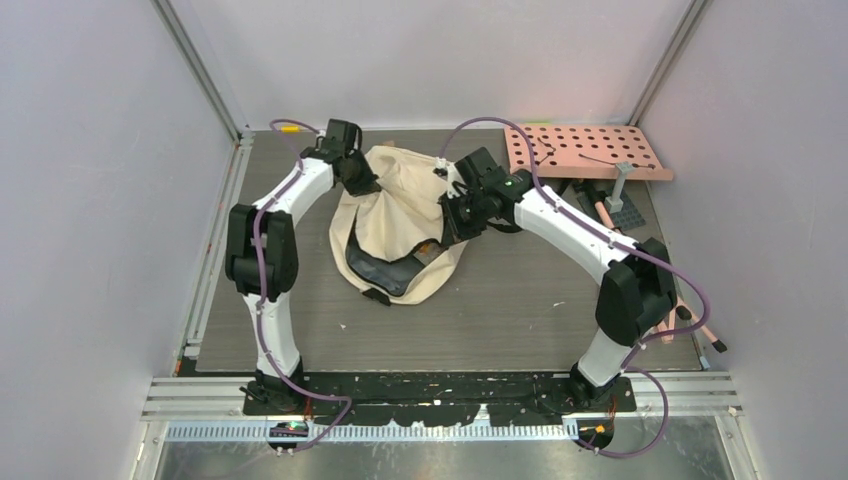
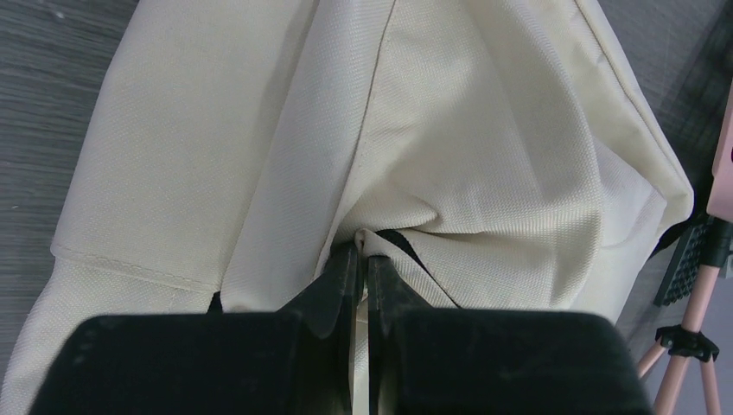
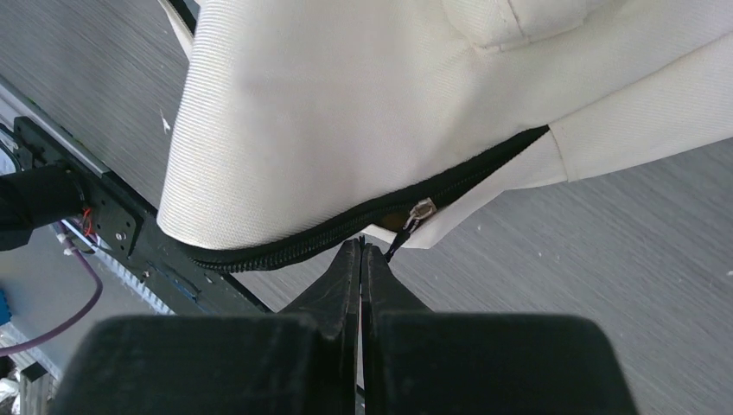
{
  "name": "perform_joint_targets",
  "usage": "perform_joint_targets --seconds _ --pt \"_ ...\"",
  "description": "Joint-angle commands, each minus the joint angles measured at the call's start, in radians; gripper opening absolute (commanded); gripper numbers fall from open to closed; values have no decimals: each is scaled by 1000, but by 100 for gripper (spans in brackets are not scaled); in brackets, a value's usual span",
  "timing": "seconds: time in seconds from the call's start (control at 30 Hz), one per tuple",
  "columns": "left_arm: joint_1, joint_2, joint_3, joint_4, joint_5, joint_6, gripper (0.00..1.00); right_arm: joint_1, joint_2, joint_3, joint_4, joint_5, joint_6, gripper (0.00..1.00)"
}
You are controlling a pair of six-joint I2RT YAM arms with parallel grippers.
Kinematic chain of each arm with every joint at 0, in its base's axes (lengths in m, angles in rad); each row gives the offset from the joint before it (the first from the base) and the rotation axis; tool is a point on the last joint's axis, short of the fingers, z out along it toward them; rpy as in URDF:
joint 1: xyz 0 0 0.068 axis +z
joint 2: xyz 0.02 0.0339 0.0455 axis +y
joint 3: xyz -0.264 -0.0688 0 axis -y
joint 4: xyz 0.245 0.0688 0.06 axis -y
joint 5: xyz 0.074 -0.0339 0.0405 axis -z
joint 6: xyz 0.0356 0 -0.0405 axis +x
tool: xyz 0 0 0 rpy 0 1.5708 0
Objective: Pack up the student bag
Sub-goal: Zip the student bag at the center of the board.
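The student bag [image 1: 400, 215], cream fabric with black trim, lies crumpled at the middle back of the table, its dark opening [image 1: 385, 270] facing the near side. My left gripper [image 1: 362, 185] is at the bag's top left, shut on a raised fold of the cream cloth [image 2: 475, 130]; the fold runs between its tips [image 2: 363, 251]. My right gripper [image 1: 455, 222] is at the bag's right side. It [image 3: 361, 246] is shut just under the black zipper [image 3: 294, 242], and the black cord of the zipper pull [image 3: 421, 210] runs down to its tips. The bag's edge [image 3: 346, 104] hangs above the table there.
A pink perforated board [image 1: 585, 150] stands at the back right. Beside it are a dark grid plate with a small grey post [image 1: 622, 185] and pink-legged stands [image 2: 683, 346]. More pink rods [image 1: 690, 320] lie near the right arm's elbow. White walls enclose the table.
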Motion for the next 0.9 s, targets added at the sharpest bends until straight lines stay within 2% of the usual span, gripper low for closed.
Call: perform_joint_targets --seconds 0.0,0.2,0.37,0.43,0.53,0.6,0.7,0.87 --pt "58 -34 -43 103 -258 -43 0 42 21 103 -12 -26 -5 1" --pt "58 -60 -74 150 -318 -66 0 100 22 97 14 33 17 1" --pt "67 -125 -159 281 -194 80 0 103 12 82 53 133 72 1" --pt "70 -158 -171 267 -145 158 12 104 9 88 53 162 74 1" --pt "70 -226 -171 231 -76 263 47 103 7 94 49 199 72 1" --pt "70 -268 -171 196 -53 302 62 96 9 98 38 227 70 1" --pt "70 -329 -192 149 -5 351 72 69 16 102 24 234 70 1" --pt "57 -441 -285 66 66 366 76 40 31 102 16 219 65 1"
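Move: The zip slider sits right at the right fingertips, about 1 cm forward, 1 cm left and 2 cm below, its pull still pinched. From that hand, the near edge of the bag's open mouth is roughly 11 cm left, 4 cm back and 11 cm lower; the black strap tab is about 15 cm left, 6 cm back and 13 cm lower. The left hand still pinches a cloth fold at its fingertips; from it the slider is around 14 cm right, 17 cm back and 2 cm higher. The bag's cloth fold is carried about 2.5 cm left and slightly forward by the left hand, which then opens wide, lets go and rises some 9 cm, drifting further left and slightly back as it tips its fingers forward and up. Keeping the zip pull pinched, the right hand draws about 3 cm left, then eases back right and 2 cm forward. ##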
